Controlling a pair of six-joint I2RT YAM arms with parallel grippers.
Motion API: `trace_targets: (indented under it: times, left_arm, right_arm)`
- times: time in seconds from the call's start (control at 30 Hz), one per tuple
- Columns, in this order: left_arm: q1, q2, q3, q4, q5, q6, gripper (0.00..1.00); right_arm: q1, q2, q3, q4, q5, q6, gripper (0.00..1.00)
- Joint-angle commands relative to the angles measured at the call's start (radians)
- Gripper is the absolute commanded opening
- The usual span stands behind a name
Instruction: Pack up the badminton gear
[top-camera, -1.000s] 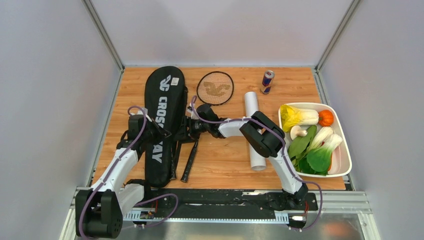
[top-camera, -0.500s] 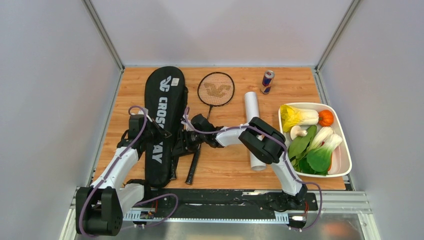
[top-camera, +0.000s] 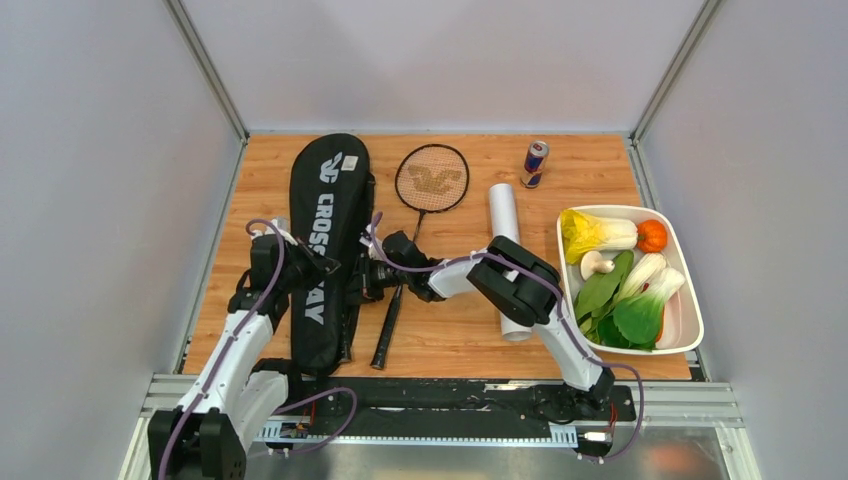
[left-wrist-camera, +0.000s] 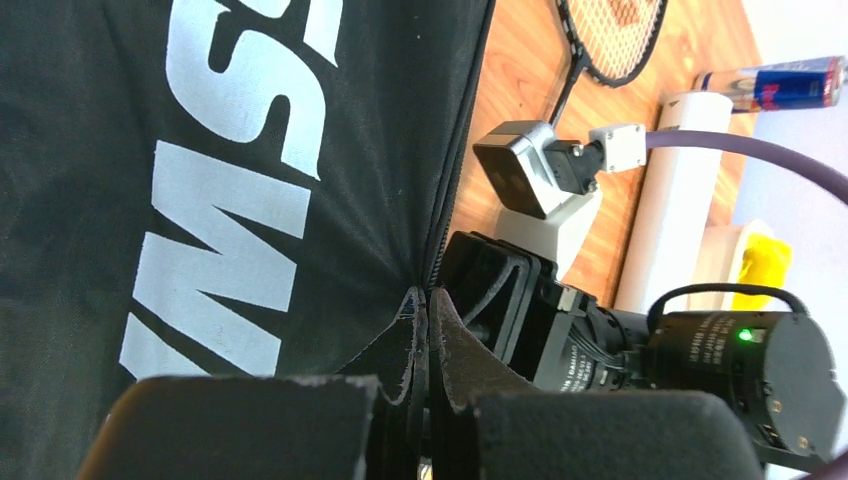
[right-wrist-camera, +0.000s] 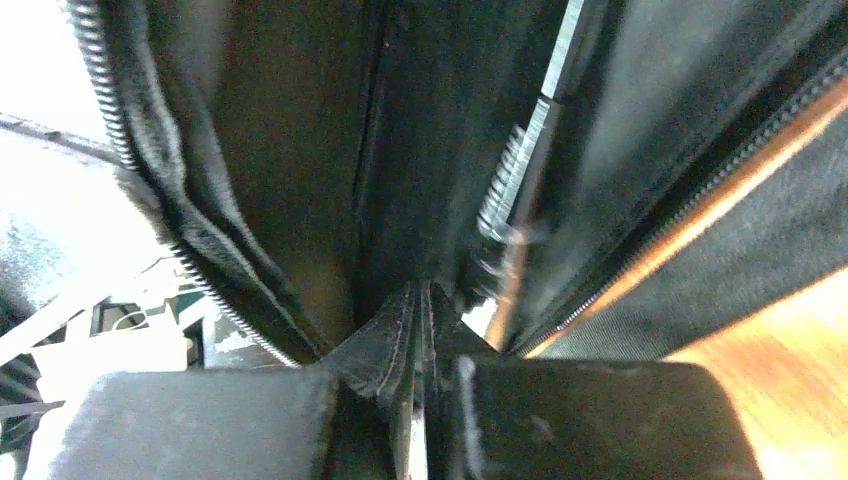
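The long black racket bag lies lengthwise at the table's left. My left gripper is shut on the bag's right zip edge, and the left wrist view shows its tips pinching the black fabric. From the right, my right gripper reaches the same edge. In the right wrist view its jaws are closed on a thin dark fold inside the bag's open mouth. A black racket lies beside the bag, its handle towards me. The white tube passes under the right arm.
A red-and-blue drink can stands at the back, right of the racket head. A white tray of vegetables fills the right side. The bag's black straps lie along its right edge. Grey walls enclose the table.
My right gripper has moved left and nearer to the bag's edge and has closed there. The left gripper has hardly moved, still shut on the bag.
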Motion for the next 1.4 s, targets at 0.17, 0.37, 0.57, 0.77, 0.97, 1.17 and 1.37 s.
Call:
trace_targets:
  times: [0.17,0.37,0.57,0.77,0.97,1.17,1.37]
  left_arm:
    - [-0.005,-0.099,-0.020,0.008,-0.053,-0.056,0.00]
    - [-0.005,-0.041,-0.029,0.030,-0.041,-0.040,0.00]
    - [-0.006,-0.007,-0.051,0.068,-0.017,-0.054,0.00]
    - [-0.012,-0.008,-0.092,0.121,0.012,-0.091,0.00]
    - [-0.023,0.004,-0.109,0.136,0.008,-0.101,0.00]
    - [-0.024,0.016,-0.110,0.159,0.005,-0.109,0.00]
    - [-0.024,0.022,-0.118,0.177,0.008,-0.117,0.00]
  right_arm:
    - [-0.009,0.042,0.073,0.084,0.018,0.013,0.10]
    - [-0.023,-0.061,0.127,-0.231,0.075,-0.218,0.20]
    - [-0.067,-0.218,0.011,-0.369,0.178,-0.321,0.27]
    - [-0.102,-0.225,0.014,-0.422,0.244,-0.353,0.43]
    - [-0.107,-0.141,0.099,-0.456,0.300,-0.348,0.45]
    - [-0.109,-0.049,0.205,-0.453,0.327,-0.329,0.46]
    - [-0.107,0.015,0.245,-0.443,0.408,-0.286,0.50]
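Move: The left gripper already pinches the bag's upper opening edge. The right fingers, nearly shut, are inside the opening; the stretch of lower edge they go to lies about 12 cm ahead, 4 cm right and 3 cm below. The loose racket's grip is some 12 cm back and 11 cm right of the right hand. From the left hand, that stretch is roughly 4 cm ahead, 7 cm right and 8 cm below. Draw the right gripper out of the bag's opening and take it some 11 cm forward along the bag's side, first swinging right and up over the edge, then down and slightly back left to the lower edge. Open its fingers to about half and tip them steeper down, angled more forward. With the left, keep pinching the upper edge, raise it briefly by 2 cm, then lower it to about 3 cm below its start. ##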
